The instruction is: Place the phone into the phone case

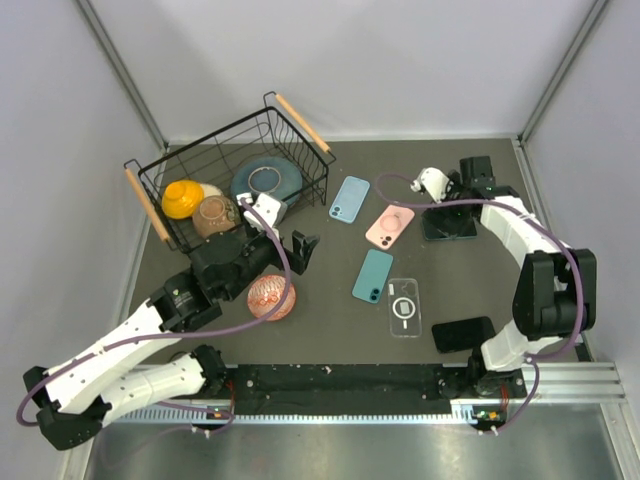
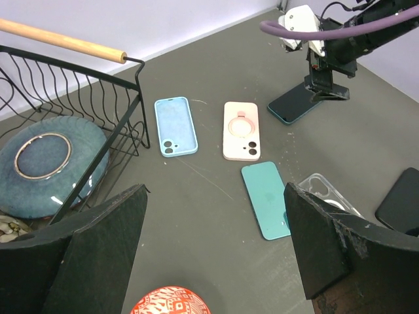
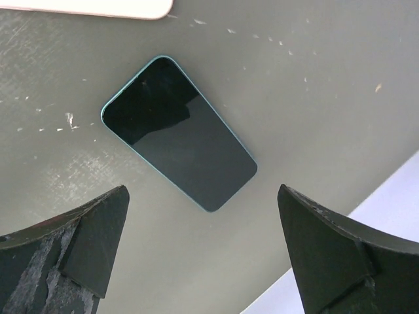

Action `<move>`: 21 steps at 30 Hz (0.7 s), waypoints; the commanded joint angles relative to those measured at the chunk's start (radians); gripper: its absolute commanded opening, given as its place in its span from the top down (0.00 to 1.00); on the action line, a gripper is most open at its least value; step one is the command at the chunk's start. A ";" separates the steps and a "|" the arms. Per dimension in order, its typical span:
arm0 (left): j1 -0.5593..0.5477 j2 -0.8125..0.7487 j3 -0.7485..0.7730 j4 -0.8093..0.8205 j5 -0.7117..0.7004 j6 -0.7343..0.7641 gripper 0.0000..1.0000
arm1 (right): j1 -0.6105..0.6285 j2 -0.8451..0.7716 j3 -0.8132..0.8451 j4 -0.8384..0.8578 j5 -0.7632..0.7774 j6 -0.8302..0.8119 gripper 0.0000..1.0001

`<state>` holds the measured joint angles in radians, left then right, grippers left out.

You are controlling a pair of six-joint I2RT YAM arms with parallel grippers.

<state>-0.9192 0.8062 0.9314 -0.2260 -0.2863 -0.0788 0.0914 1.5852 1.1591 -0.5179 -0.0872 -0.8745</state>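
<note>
A phone with a teal rim and dark screen [image 3: 178,149] lies face up at the far right of the table [image 1: 450,226]. My right gripper [image 3: 203,191] hovers just above its near end, open and holding nothing. It is also seen from the left wrist view, where the right gripper [image 2: 325,85] stands over the phone [image 2: 293,104]. A teal phone [image 1: 373,275] lies back up mid-table beside a clear case [image 1: 404,307]. A light blue case [image 1: 349,198] and a pink ring case [image 1: 390,226] lie farther back. My left gripper [image 2: 216,193] is open, above the mat near a red patterned bowl [image 1: 270,296].
A black phone [image 1: 463,333] lies at the near right by the right arm's base. A wire basket [image 1: 300,130] with wooden handles at the back left holds a blue plate [image 2: 49,160], a yellow bowl [image 1: 183,197] and a brown bowl [image 1: 215,214].
</note>
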 commanded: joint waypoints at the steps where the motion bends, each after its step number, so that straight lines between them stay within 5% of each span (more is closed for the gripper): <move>1: -0.009 0.005 0.009 0.056 0.013 0.008 0.10 | -0.039 0.028 0.010 0.004 -0.170 -0.243 0.05; 21: -0.009 -0.002 0.003 0.070 -0.017 0.034 0.09 | -0.076 0.325 0.229 -0.174 -0.319 -0.449 0.05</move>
<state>-0.9241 0.8139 0.9310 -0.2165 -0.2897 -0.0570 0.0257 1.8790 1.3327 -0.6403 -0.3519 -1.2819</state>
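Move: Ahead of the right hand by about 4 cm, some 2 cm to its left and roughly 11 cm below, lies the dark phone, its long side running left-right. The pink case lies level with the phone, some 16 cm to its left. The clear case is about 17 cm back and 14 cm left of the hand. From the idle left hand the phone lies some 21 cm ahead, 36 cm right and 33 cm below. Sinking about 6 cm with open fingers, the right hand closes in on the dark phone, easing some 2.5 cm forward on the way. It turns over 20 degrees counter-clockwise and tips to point more steeply down, bringing the spread fingers round towards straddling the phone's two long edges. They stay wide open, still short of any grip. ##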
